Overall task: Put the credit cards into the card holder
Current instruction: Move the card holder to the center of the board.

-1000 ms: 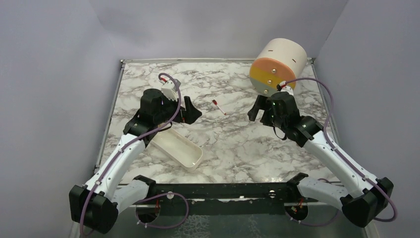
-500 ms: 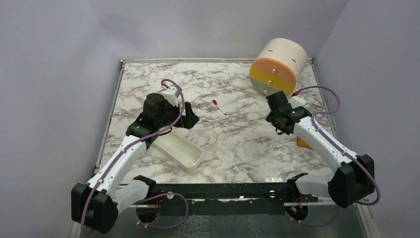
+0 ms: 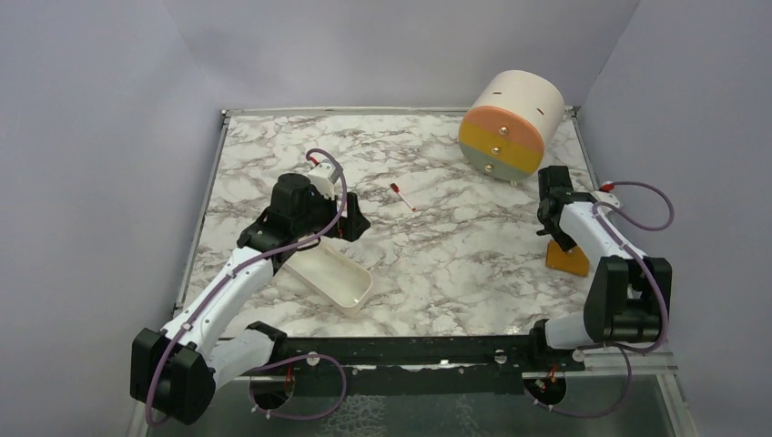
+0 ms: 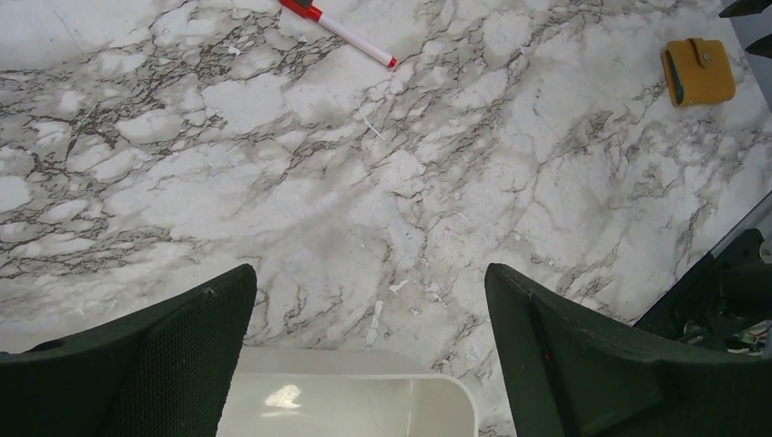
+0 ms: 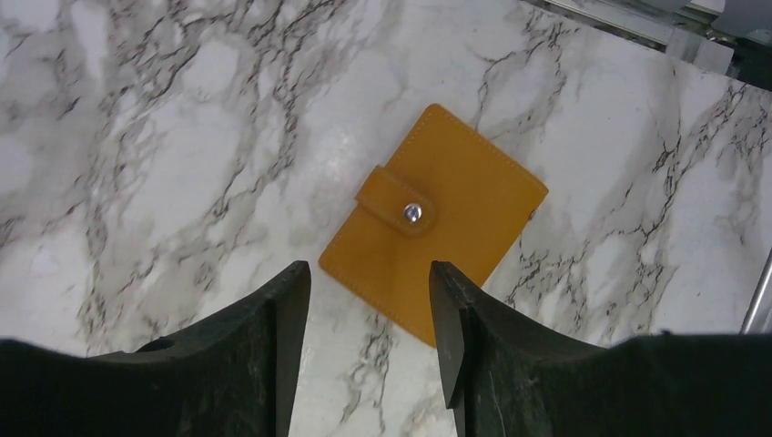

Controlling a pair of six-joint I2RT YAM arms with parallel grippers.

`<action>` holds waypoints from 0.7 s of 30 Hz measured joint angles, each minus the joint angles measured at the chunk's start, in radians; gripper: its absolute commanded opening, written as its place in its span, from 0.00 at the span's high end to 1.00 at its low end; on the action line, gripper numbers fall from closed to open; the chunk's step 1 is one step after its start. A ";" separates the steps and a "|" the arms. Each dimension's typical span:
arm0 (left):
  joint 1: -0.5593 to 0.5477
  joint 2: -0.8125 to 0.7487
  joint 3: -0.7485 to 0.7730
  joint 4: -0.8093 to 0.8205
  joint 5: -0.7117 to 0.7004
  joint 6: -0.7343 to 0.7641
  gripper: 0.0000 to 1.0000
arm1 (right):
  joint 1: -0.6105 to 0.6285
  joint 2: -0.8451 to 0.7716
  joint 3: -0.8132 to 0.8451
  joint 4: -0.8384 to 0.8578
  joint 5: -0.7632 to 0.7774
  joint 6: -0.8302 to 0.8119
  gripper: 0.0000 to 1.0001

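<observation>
The card holder (image 3: 567, 258), a closed orange-tan wallet with a snap stud, lies flat on the marble near the right edge. It also shows in the right wrist view (image 5: 433, 221) and far off in the left wrist view (image 4: 698, 71). My right gripper (image 3: 553, 237) (image 5: 369, 273) is open and empty, hovering just over the wallet's far edge. My left gripper (image 3: 350, 220) (image 4: 369, 278) is open and empty over the end of the white tray. No credit cards are in view.
A white oblong tray (image 3: 332, 273) (image 4: 346, 405) lies below the left gripper. A red-and-white pen (image 3: 401, 197) (image 4: 337, 25) lies mid-table. A big cream-orange drum (image 3: 510, 123) stands at the back right. The table's right rail runs beside the wallet.
My right arm has swung from in front of the drum to the right and nearer, uncovering the wallet and ending above it. My left gripper has shifted slightly nearer.
</observation>
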 measured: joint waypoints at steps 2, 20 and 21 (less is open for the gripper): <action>0.000 0.006 0.000 -0.002 0.000 0.002 0.01 | -0.056 0.018 -0.027 0.055 -0.009 -0.019 0.50; 0.000 -0.041 -0.010 -0.007 -0.084 0.035 0.01 | -0.167 0.141 -0.059 0.280 -0.137 -0.137 0.41; 0.000 -0.041 -0.010 -0.007 -0.085 0.035 0.01 | -0.168 0.141 -0.060 0.280 -0.135 -0.138 0.40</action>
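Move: The card holder lies flat about 8 cm below the right hand, some 5 cm to its right and 3 cm back. The drawer cabinet stands roughly 32 cm ahead of the hand and 13 cm to its left, and the board's right edge runs some 16 cm to the hand's right, level with it. From the left hand the holder is about 58 cm to the right, 3 cm back and 18 cm lower. Sinking about 5 cm towards the card holder, the right hand first slides some 3 cm to the right, then edges 2 cm forward as it goes down, and comes nearly to rest low beside the holder's far edge, the one with the strap. The fingers stay half open, one reaching over the strap and the other beyond that edge, with the wrist tilting only slightly. ##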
